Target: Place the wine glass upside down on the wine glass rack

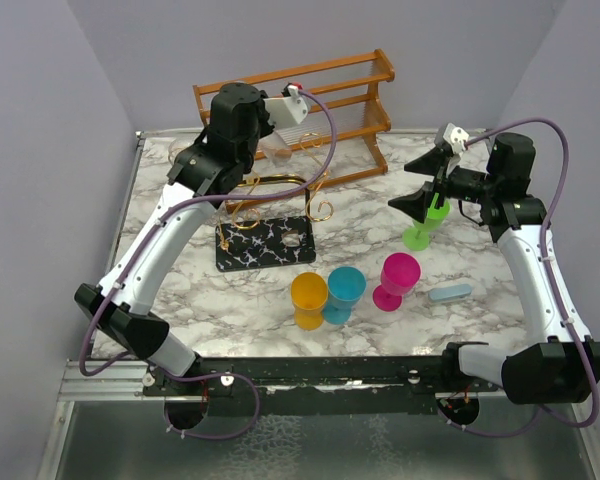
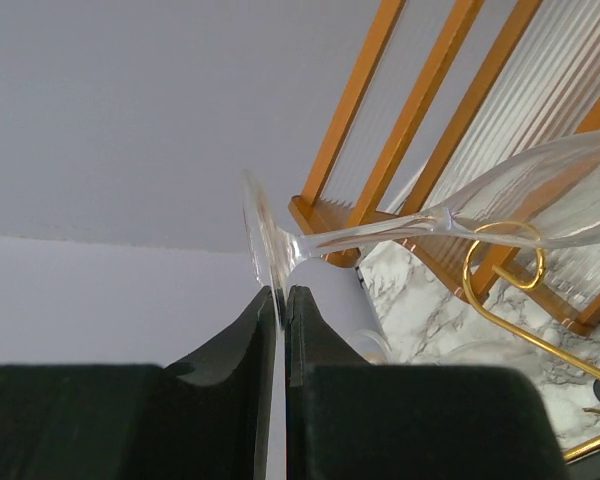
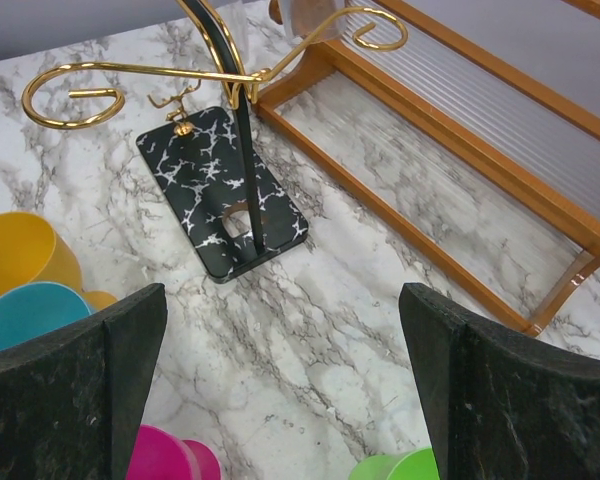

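Note:
My left gripper [image 2: 281, 295] is shut on the thin foot disc of the clear wine glass [image 2: 380, 232]. The glass lies tilted, with its stem running right to the bowl, just above a gold scroll arm. In the top view the left gripper [image 1: 270, 125] is raised at the back over the wine glass rack [image 1: 280, 190], a gold wire stand on a black white-veined base [image 1: 265, 243]. The glass itself barely shows there. My right gripper [image 1: 427, 185] is open and empty above a green cup [image 1: 420, 235]. Its wrist view shows the rack [image 3: 150, 75] and base [image 3: 220, 190] ahead.
An orange-brown wooden shelf [image 1: 330, 100] stands along the back wall, close behind the rack. Yellow [image 1: 308, 298], blue [image 1: 345, 292] and pink [image 1: 395, 280] cups cluster at the front centre. A small grey-blue block [image 1: 450, 292] lies to the right of them.

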Motion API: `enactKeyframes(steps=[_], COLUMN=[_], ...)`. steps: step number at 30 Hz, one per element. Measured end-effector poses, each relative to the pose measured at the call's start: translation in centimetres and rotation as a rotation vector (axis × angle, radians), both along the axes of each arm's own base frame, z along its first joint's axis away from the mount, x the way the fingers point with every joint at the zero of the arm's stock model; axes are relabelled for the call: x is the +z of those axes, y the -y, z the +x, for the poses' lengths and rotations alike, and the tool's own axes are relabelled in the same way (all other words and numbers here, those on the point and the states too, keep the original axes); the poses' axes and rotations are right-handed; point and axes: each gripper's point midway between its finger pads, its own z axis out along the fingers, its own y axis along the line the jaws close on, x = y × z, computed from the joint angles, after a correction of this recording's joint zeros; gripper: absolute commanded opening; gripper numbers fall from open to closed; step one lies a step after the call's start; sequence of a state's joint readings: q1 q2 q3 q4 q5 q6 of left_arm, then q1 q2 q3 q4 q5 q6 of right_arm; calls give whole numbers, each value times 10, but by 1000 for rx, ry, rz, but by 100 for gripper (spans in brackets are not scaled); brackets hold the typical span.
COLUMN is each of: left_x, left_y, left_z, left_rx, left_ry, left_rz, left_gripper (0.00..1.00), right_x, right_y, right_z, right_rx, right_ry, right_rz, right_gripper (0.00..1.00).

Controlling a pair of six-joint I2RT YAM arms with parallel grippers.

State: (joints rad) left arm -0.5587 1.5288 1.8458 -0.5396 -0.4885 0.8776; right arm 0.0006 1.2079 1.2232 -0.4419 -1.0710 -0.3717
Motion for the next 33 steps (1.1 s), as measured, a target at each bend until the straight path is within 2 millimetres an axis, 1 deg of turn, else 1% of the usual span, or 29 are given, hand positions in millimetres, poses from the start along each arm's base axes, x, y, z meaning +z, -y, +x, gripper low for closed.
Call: enactKeyframes(steps=[4,11,14,19,25,33], left_x=[-7,-35,-45,-60,-86,-104], left_y=[10,31,35,39,41,40], left_z=[2,6,5,3,0,-3], left_rx=[-22,-77,-89,-105,-116,-114], left_ry=[-10,-67,-89,-120,-176,-221], left_rz=[57,171,196,216,253,265], left_gripper=[0,0,0,0,0,0], right_x=[-2,-5,-7,-7,-9,-9], right_y=[0,0,0,0,0,0], right_z=[0,0,1,1,1,2], right_rx=[0,0,0,0,0,0], right_ry=[-3,-7,-7,-7,-7,-4], right_rz=[0,0,0,0,0,0], right_gripper=[99,99,99,99,100,99])
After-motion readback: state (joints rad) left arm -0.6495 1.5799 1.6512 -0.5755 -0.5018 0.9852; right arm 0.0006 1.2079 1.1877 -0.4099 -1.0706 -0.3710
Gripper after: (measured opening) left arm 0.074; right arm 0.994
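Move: The left hand holds the upturned wine glass by its foot. The far curl of the rack's middle arm lies about 12 cm below this hand, some 3 cm ahead and 1 cm to its right. Level with that curl, the right arm's far curl is about 10 cm to its right and the crossbar 7 cm back of it; the glass already hung is some 10 cm to its left, equally far out. From the right hand the middle curl is about 26 cm left, 8 cm ahead, roughly level. Still pinching the glass by the edge of its foot, the left hand lowers it about 10 cm towards the far curl of the rack's middle arm. It slides some 4 cm to the right early on, then goes nearly straight down, rolling about 15 degrees with its left side rising and tipping its fingers down nearly as much, which swings the bowl left and back. ##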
